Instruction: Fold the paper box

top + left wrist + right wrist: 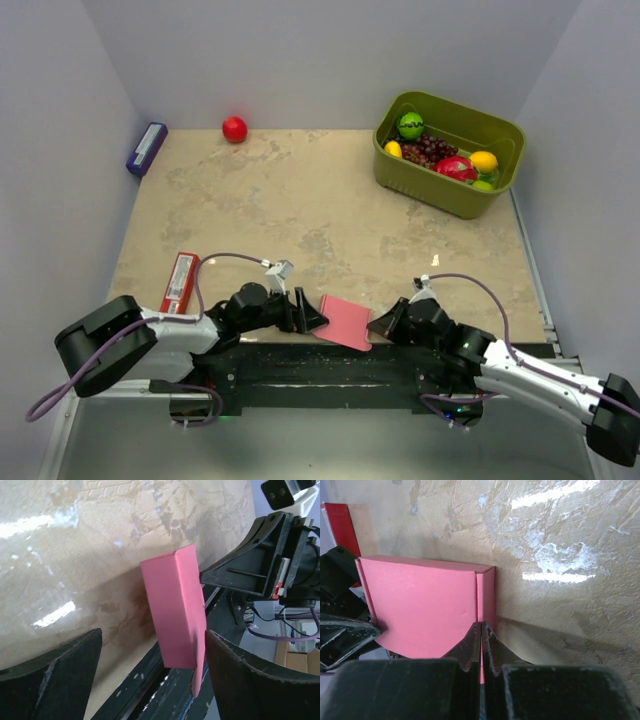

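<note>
The pink paper box (pixel 345 322) lies partly folded at the table's near edge, between my two grippers. In the left wrist view the paper box (pixel 175 610) shows one side wall raised and overhangs the black rail. My left gripper (pixel 305 312) is open, its fingers (pixel 240 680) straddling the box's left end, the right finger close against a pink flap. My right gripper (pixel 385 322) is shut on the box's right edge. In the right wrist view its tips (pixel 482 625) pinch a thin pink flap of the paper box (pixel 420 610).
A red flat packet (pixel 180 282) lies just beyond the left arm. An olive basket (pixel 440 195) of toy fruit stands at the back right. A red ball (pixel 234 129) and a purple box (pixel 147 148) sit at the back left. The black base rail (pixel 320 365) runs along the near edge.
</note>
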Action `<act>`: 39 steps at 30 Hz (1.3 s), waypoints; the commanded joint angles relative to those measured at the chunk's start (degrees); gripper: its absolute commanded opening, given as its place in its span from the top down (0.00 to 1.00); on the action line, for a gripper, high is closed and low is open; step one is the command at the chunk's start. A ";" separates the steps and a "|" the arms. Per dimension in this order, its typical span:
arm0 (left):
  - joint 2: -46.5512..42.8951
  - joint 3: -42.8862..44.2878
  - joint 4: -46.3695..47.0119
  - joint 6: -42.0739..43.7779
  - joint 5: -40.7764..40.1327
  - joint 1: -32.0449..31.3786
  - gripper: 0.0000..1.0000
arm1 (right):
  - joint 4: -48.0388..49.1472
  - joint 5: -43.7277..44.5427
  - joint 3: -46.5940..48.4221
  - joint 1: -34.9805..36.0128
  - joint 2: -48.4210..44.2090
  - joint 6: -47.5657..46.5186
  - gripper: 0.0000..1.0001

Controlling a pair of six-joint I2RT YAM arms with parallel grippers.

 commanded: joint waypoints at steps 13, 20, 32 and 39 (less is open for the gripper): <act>13.90 7.23 18.77 -4.47 10.05 0.39 0.66 | -7.44 6.37 3.65 0.34 3.64 -6.21 0.91; 8.82 8.28 8.69 -2.90 10.74 2.67 0.75 | -6.77 11.38 12.61 0.25 5.13 -21.73 0.38; 2.91 10.22 -12.25 -0.79 27.00 15.86 0.82 | 4.67 19.99 31.78 17.29 23.22 -51.90 0.34; -0.34 8.73 -17.53 -4.20 34.30 22.88 0.83 | 5.73 33.96 39.51 35.55 37.02 -58.41 0.29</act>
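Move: The paper box lies about 6 cm to the right of the open left hand and 1 cm nearer the base, its middle some 2 cm lower. From the shut right hand, already at the box's right side, its middle is roughly 6 cm left, level fore and aft, and 1 cm lower. The red carton stands about 29 cm left of the left hand and 7 cm farther out, some 3 cm lower. Left hand reaches right, pinches the box and shifts it left; right hand releases, rising about 12 cm leftward. ##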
